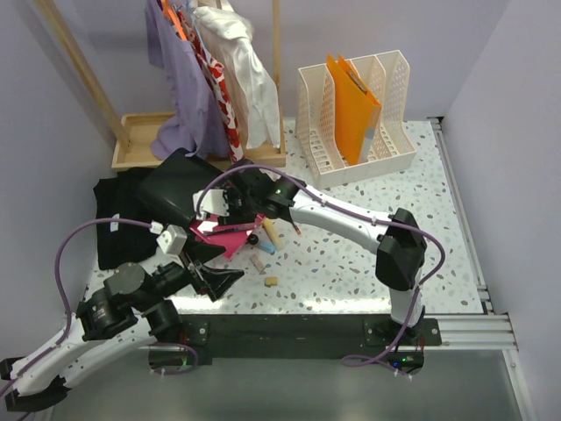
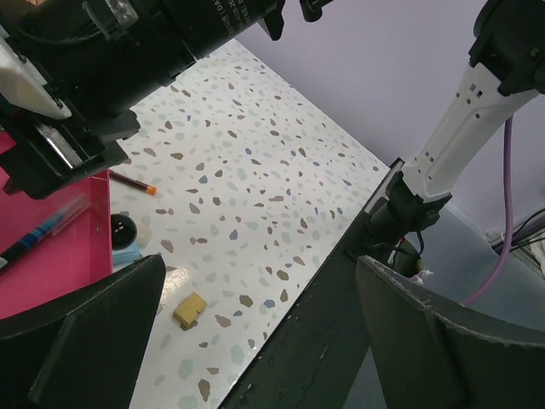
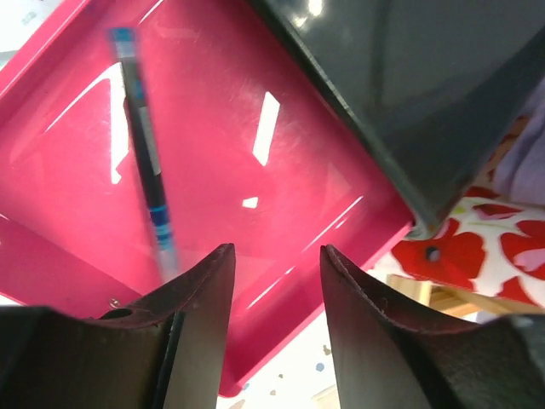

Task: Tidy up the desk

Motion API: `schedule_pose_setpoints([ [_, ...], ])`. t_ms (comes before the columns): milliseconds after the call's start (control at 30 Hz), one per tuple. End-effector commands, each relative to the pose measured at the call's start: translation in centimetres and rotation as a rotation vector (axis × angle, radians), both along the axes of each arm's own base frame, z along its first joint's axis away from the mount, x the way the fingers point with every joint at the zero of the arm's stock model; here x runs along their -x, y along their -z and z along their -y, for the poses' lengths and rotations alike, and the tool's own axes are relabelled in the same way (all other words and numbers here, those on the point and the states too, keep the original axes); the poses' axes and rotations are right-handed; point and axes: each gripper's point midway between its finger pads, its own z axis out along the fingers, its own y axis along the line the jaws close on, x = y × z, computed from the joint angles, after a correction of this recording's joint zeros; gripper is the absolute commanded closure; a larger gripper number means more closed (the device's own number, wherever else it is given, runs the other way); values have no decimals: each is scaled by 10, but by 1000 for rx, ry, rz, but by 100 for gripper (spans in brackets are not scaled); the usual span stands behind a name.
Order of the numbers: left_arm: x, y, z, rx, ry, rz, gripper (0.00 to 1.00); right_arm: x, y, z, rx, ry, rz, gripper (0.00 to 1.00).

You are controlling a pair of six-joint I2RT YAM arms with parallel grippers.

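The white speckled desk (image 1: 351,237) holds a pink tray (image 1: 230,239) at its left-middle. A blue pen (image 3: 145,170) lies in the pink tray (image 3: 255,145). My right gripper (image 1: 217,209) hangs open and empty just above the tray; in the right wrist view it (image 3: 274,264) frames the tray's corner. My left gripper (image 1: 221,281) is open and empty near the front edge, well above the desk (image 2: 255,170). A yellow eraser (image 2: 190,308) lies between its fingers (image 2: 85,341) in that view. The eraser also shows in the top view (image 1: 271,281).
Loose items lie right of the tray: a red pencil (image 2: 132,181), a small black-and-blue piece (image 2: 124,234), a beige piece (image 1: 258,261). A black folder (image 1: 175,186) and black cloth (image 1: 118,219) lie left. A file rack (image 1: 351,114) holds orange folders. A wooden clothes stand (image 1: 140,136) is behind.
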Motion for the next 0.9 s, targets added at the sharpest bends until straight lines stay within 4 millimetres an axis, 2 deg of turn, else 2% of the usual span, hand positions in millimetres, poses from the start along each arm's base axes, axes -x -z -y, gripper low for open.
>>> schedule_pose_setpoints([
  [0,-2,-12,-1,36,-6,46,0,2,-50,2,-129,55,33,50],
  [67,-1,-12,-1,36,-5,46,0,-1,-66,8,-174,120,36,46],
  [100,-2,-12,-1,35,-6,45,0,-3,-65,13,-182,154,33,43],
  [167,-1,-12,-1,37,-6,45,0,-10,-86,21,-274,249,34,37],
  [200,-1,-13,-1,40,-6,46,0,-13,-83,27,-285,269,17,36],
  [267,-1,-13,-1,39,-5,48,0,-11,-94,37,-348,310,-28,31],
  [300,-1,-12,-1,38,-3,47,0,-9,-88,42,-357,321,-61,30],
  [433,-1,-12,-1,36,-3,46,0,-24,-83,68,-482,459,-227,22],
  [533,-1,-11,0,35,-3,45,0,-38,-66,86,-531,571,-312,19],
  [667,-1,-12,0,35,-3,45,0,-57,-37,107,-536,772,-313,17],
  [700,-2,-10,1,30,-3,42,0,-60,-22,109,-532,835,-339,16],
  [867,-2,-11,1,30,-2,42,0,-78,28,128,-478,1030,-359,16],
])
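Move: My right hand is just over the open pink tray, with the blue pen already released about 3 cm back and 3 cm to its left. The orange-tipped red pen lies on the desk some 15 cm to my right, 5 cm farther out and 12 cm below. The yellow highlighter is about 12 cm right and level with the hand; the pink pen is 12 cm right and 14 cm ahead. From my left hand, the red pen is roughly 22 cm ahead, 14 cm right. I lift my right hand about 7 cm out of the tray with nothing in it, carry it some 12 cm to the right and 6 cm forward over the tray's rim, then sink about 8 cm towards the red pen. On the way I swing the wrist clockwise, nearly 50 degrees, and spread the half-open fingers almost wide; they end still clear above the desk. ##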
